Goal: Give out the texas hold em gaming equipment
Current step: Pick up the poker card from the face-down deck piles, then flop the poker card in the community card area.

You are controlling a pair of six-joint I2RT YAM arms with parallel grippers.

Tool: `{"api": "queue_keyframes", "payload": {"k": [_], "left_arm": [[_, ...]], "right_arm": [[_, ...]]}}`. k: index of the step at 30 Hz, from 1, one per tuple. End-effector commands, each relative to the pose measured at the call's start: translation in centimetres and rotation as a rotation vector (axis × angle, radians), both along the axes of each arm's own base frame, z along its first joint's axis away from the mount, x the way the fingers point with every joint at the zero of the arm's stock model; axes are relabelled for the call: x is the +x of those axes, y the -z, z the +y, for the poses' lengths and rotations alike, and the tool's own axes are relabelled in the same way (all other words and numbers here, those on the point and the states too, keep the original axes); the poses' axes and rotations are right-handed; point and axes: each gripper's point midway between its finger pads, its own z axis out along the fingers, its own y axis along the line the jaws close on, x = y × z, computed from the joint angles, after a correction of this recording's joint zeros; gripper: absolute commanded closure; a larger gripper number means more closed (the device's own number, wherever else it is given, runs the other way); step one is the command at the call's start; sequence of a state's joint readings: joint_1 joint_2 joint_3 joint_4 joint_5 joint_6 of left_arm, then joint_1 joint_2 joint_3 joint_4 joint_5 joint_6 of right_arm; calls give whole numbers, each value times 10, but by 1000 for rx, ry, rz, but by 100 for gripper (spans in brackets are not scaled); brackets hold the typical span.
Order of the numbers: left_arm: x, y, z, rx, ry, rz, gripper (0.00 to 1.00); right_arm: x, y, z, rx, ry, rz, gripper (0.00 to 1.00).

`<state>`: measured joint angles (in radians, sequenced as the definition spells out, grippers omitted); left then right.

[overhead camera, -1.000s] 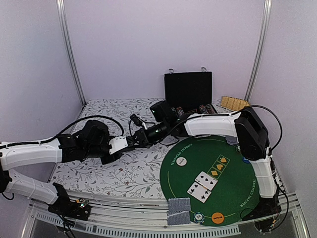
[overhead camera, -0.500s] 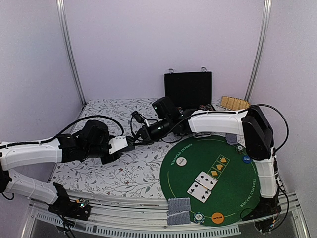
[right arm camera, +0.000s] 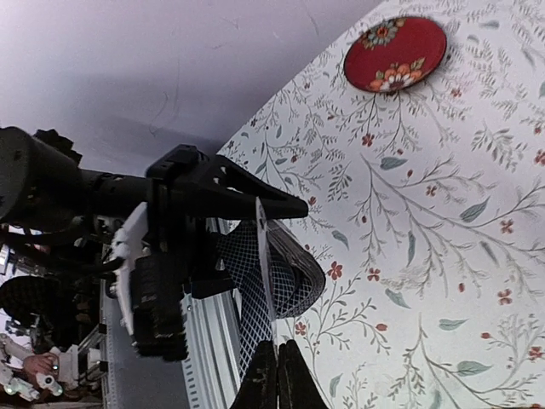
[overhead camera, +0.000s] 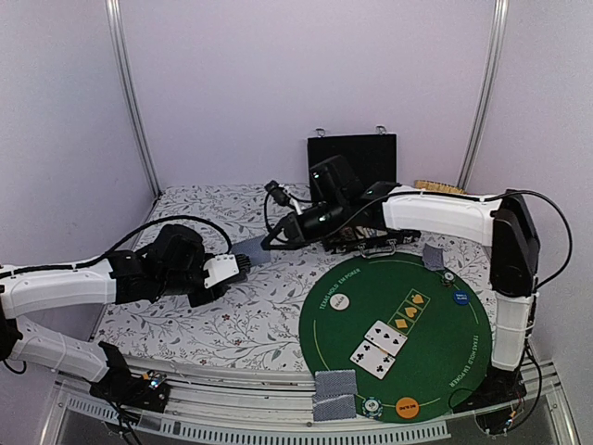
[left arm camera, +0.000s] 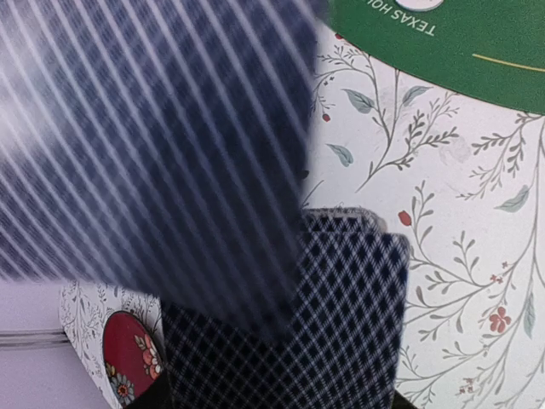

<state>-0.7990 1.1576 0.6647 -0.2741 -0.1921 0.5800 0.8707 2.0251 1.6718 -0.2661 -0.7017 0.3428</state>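
Observation:
My left gripper [overhead camera: 239, 266] hovers over the floral cloth, shut on a deck of playing cards [left arm camera: 345, 324] with blue-grey patterned backs. My right gripper [right arm camera: 277, 365] is shut on the lower edge of a single card [right arm camera: 265, 264], seen edge-on just beside the deck [right arm camera: 300, 260]. In the top view that card [overhead camera: 253, 248] hangs between the two grippers. On the green round mat [overhead camera: 445, 352] lie two face-up cards [overhead camera: 379, 348], a white disc [overhead camera: 340, 300], a blue disc [overhead camera: 460, 298], an orange disc [overhead camera: 406, 405] and a striped chip [overhead camera: 372, 405]. Face-down cards [overhead camera: 334, 394] sit at the mat's near edge.
An open black case [overhead camera: 352, 167] stands at the back, with a woven tan piece [overhead camera: 435, 185] to its right. A red round dish [right arm camera: 396, 53] lies on the floral cloth. Another face-down card [overhead camera: 434, 257] rests at the mat's far right edge.
My right gripper has shut on one card at the deck and drawn it back and to the right. The left arm and the deck have stayed put.

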Motion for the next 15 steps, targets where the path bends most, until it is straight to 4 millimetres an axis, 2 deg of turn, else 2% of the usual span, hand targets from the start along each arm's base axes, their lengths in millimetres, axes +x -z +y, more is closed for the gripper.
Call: {"api": "queue_keyframes", "payload": {"k": [1, 5, 8, 11, 15], "left_arm": [[-2, -3, -3, -7, 15, -17, 54], [-2, -4, -3, -11, 15, -17, 54], [-1, -4, -3, -10, 15, -17, 54], [-2, -4, -3, -9, 16, -16, 54], [-3, -3, -3, -8, 18, -12, 54]], "right_arm": [[5, -53, -43, 4, 10, -229, 98], [10, -37, -96, -214, 49, -438, 98], [12, -15, -149, -430, 55, -648, 98], [5, 0, -197, -601, -14, -861, 98], [-3, 28, -248, -799, -121, -1078, 98]]}}
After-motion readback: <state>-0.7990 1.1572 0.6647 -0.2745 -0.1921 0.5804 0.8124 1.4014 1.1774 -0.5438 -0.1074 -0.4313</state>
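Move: The right gripper already holds the card. The likely place for it, the next open spot on the card strip, lies about 27 cm to its right, 9 cm back and 20 cm below. The two face-up cards are 6 cm nearer the bases and 5 cm left of that spot; the dealer button is 12 cm right of the gripper and 3 cm back. The held deck sits 9 cm left, 8 cm below. From the left hand, the spot is roughly 37 cm right, 7 cm back, 12 cm below. Keep the right fingers shut on the card and sweep it away from the deck, about 19 cm to the right at a quickening pace, arcing up some 6 cm and then back down to nearly the starting height. Turn the wrist on the way so the fingers, at first pointing left, aim more downward and forward. Hold the left gripper still around the deck. ##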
